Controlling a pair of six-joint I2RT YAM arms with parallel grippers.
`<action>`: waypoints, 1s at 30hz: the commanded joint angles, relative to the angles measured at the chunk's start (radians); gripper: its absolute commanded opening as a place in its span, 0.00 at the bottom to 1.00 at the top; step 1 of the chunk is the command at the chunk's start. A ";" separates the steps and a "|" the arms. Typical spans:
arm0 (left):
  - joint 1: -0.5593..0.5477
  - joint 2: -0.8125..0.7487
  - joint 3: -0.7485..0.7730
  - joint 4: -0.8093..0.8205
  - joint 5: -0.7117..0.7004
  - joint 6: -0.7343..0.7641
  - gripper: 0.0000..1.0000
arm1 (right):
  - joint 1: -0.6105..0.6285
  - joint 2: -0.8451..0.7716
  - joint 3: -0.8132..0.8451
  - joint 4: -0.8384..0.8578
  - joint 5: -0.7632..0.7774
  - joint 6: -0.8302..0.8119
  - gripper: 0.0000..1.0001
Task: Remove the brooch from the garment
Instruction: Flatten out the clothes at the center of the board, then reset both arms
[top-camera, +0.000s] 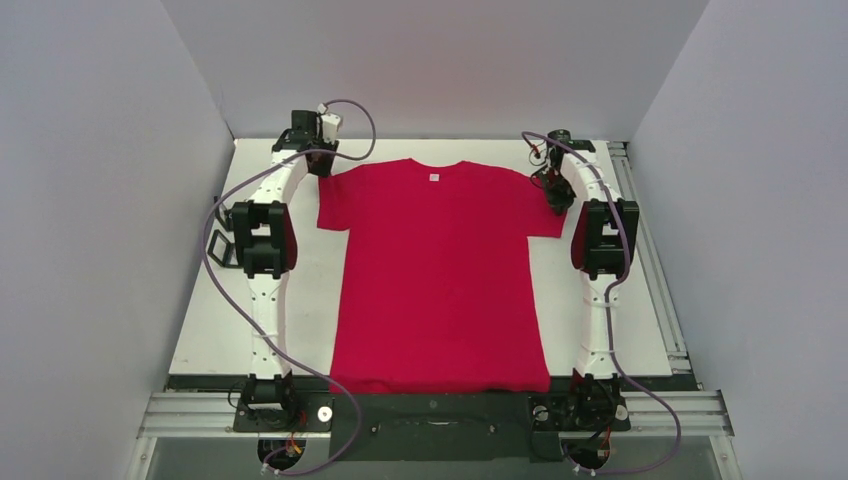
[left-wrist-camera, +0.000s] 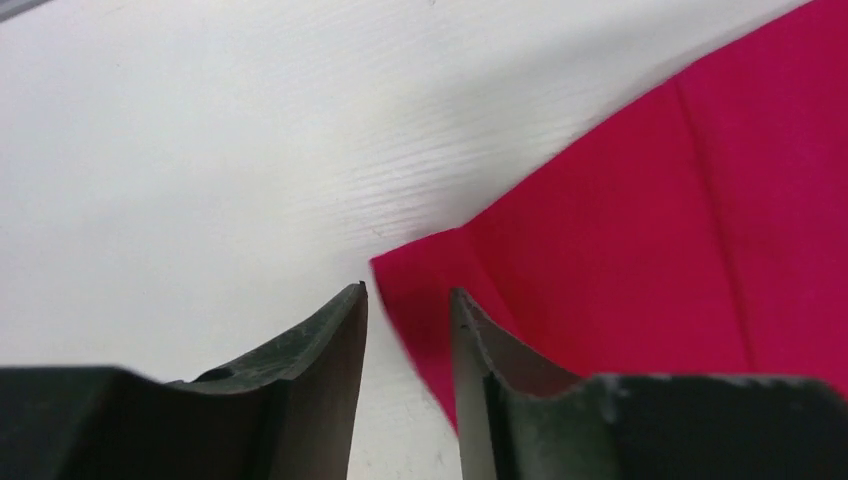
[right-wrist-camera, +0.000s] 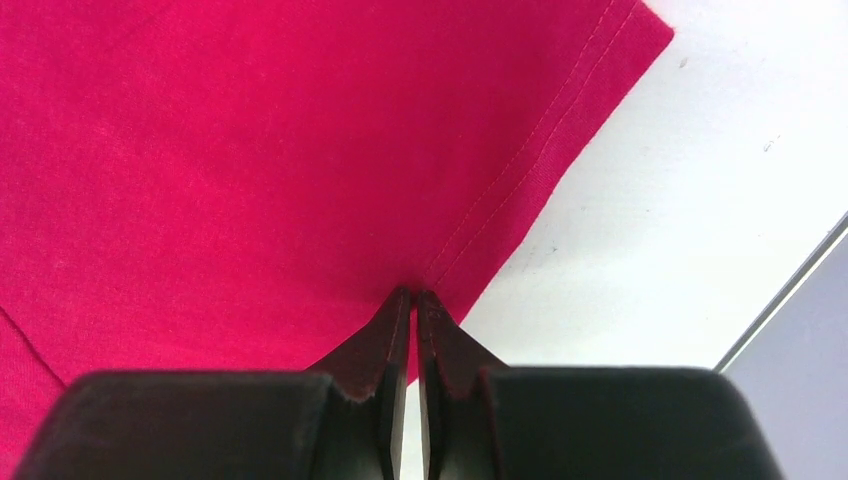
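The garment (top-camera: 440, 270), a bright red T-shirt with a small white neck label (top-camera: 434, 178), lies flat on the white table (top-camera: 215, 320). No brooch shows in any view. My left gripper (top-camera: 322, 165) hangs at the far corner of the shirt's left sleeve (left-wrist-camera: 650, 230). This gripper (left-wrist-camera: 408, 290) is open by a narrow gap, and the sleeve's edge runs beneath that gap. My right gripper (top-camera: 556, 200) is at the right sleeve. It (right-wrist-camera: 413, 292) is shut, with its tips at the stitched hem (right-wrist-camera: 520, 160). Whether cloth is pinched there I cannot tell.
Grey walls close in the table on the left, back and right. A metal rail (top-camera: 650, 280) runs along the table's right edge. Bare white tabletop borders the shirt on both sides, and both arms stretch along those strips.
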 joint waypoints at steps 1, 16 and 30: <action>0.011 0.039 0.111 0.006 -0.053 0.026 0.39 | -0.016 0.002 0.018 -0.018 0.017 -0.028 0.05; 0.092 -0.199 0.241 -0.337 0.206 -0.180 0.96 | -0.057 -0.426 -0.069 0.241 -0.274 0.015 0.74; 0.163 -0.829 -0.650 -0.240 0.137 -0.172 0.96 | -0.110 -1.068 -0.791 0.393 -0.336 0.109 0.77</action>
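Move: The shirt's left sleeve's far corner lies right at the left fingertips, about 1 cm ahead and 3 cm below them. The flower brooch sits some 21 cm to that hand's left and 11 cm back, the collar label about 33 cm to its right, level with it. The right fingertips are on the right cuff, straight below by about 1 cm; from there the collar label is roughly 37 cm left and 11 cm ahead, the right underarm 10 cm left and 8 cm back. Both hands come free of the spread sleeves and retreat, fingers opening wide. The right fingertips lift off the cuff, easing slightly forward, then rising some 25 cm and swinging back about 8 cm as the wrist tips up roughly 40 degrees. The left noses slightly forward and down at its corner, then draws up and back towards its base, nearer the brooch's side. ##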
